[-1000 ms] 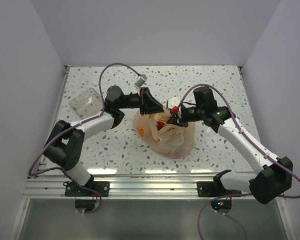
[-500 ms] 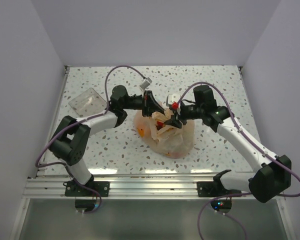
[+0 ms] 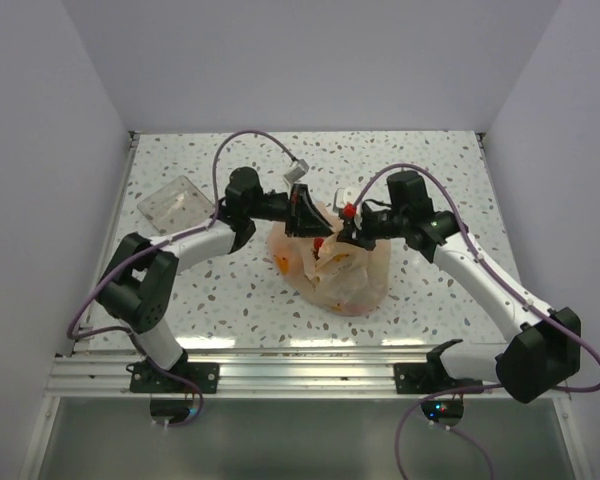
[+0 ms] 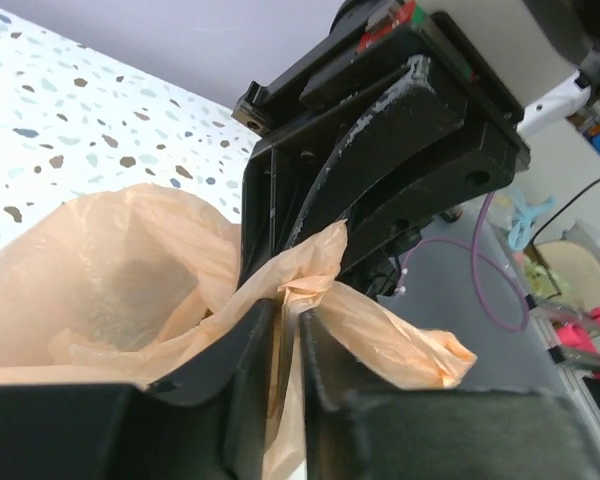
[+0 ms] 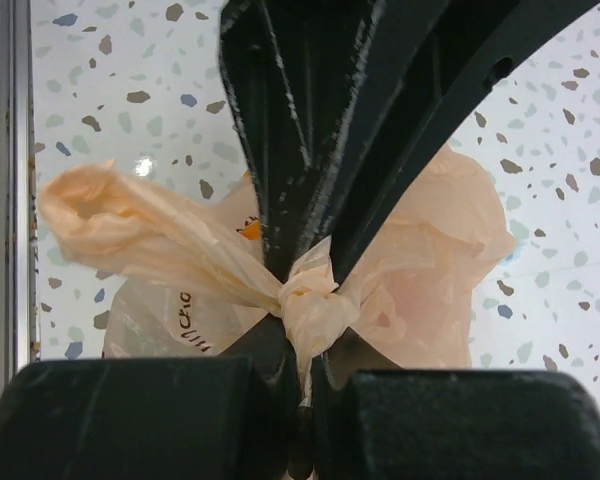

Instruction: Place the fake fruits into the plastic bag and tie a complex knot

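Observation:
The peach-orange plastic bag [image 3: 345, 275] sits mid-table, bulging with fake fruits. A red piece [image 3: 321, 245] and an orange piece [image 3: 281, 265] show through the film. Both grippers meet nose to nose over the bag's top. My left gripper [image 3: 313, 222] [image 4: 288, 320] is opening around a twisted strip of bag film [image 4: 325, 260]. My right gripper [image 3: 337, 238] [image 5: 302, 355] is shut on the tail just below a tight knot [image 5: 306, 293]. A loose handle end [image 5: 110, 215] sticks out to the left of the knot. The rest of the fruits are hidden inside the bag.
A clear rectangular plastic tray [image 3: 172, 203] lies at the back left of the speckled table [image 3: 430, 160]. White walls close in the left, back and right sides. A metal rail [image 3: 290, 372] runs along the near edge.
My left arm has moved down, its gripper still over the bag's top. The right gripper has closed and now pinches the knot.

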Robot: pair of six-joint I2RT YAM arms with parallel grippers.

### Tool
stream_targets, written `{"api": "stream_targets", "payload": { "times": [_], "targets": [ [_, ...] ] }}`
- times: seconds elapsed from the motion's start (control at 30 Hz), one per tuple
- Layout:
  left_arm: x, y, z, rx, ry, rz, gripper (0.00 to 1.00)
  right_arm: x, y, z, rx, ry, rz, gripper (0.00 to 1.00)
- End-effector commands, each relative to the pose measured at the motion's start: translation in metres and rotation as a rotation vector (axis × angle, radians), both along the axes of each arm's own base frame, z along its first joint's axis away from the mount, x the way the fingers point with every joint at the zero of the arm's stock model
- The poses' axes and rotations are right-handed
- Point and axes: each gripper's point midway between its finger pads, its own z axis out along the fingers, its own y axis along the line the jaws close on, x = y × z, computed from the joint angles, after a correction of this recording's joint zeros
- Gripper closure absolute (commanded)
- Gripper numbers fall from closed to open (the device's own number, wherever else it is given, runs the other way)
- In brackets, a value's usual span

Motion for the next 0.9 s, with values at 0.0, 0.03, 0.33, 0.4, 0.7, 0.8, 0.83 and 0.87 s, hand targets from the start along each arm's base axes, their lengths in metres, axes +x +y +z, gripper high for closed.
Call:
{"api": "stream_targets", "payload": {
  "times": [0.0,0.03,0.33,0.4,0.7,0.8,0.83,0.87],
  "targets": [
    [0.005,0.006,0.032,-0.012,-0.145,0.053,0.75,-0.004,0.007,0.015,0.024,-0.052,0.055,1.0],
    [0.008,0.01,0.031,-0.005,-0.19,0.074,0.64,-0.003,0.007,0.017,0.022,-0.06,0.055,1.0],
    [0.018,0.086,0.019,0.217,-0.484,0.216,0.43,-0.008,0.01,0.023,0.031,-0.047,0.081,1.0],
    [0.001,0.094,0.015,0.232,-0.565,0.173,0.36,-0.006,0.01,0.024,0.035,-0.041,0.075,1.0],
    [-0.036,0.068,0.038,0.144,-0.748,0.153,0.16,-0.008,0.021,0.027,0.067,0.007,0.131,1.0],
    [-0.03,0.067,0.044,0.136,-0.75,0.224,0.18,-0.008,0.033,0.032,0.1,0.025,0.213,1.0],
    [-0.023,0.07,0.045,0.15,-0.732,0.278,0.19,-0.006,0.036,0.044,0.115,0.015,0.231,1.0],
    [-0.021,0.076,0.041,0.166,-0.724,0.322,0.2,-0.002,0.039,0.04,0.108,0.028,0.239,1.0]
  ]
}}
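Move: The bag's loose twisted tail sticks out beside the knot, its middle about 5 cm back from the left gripper, nearly level in height and some 1 cm to its left. The knot sits about 1 cm to the right of the left gripper's tips, and the fruit-filled bag body lies roughly 4 cm back and 12 cm below. For the right gripper the tail is about 4 cm back and 4 cm to its left. Open the left gripper wide to let go of the bag's twist, and draw it left about 9 cm, swinging a little forward, then come back towards the robot some 6 cm so the spread fingers face the loose tail. Rise slightly meanwhile and roll the wrist about 40 degrees, its forward side going up. Keep the right gripper pinched just below the knot, easing it left and a little up. ##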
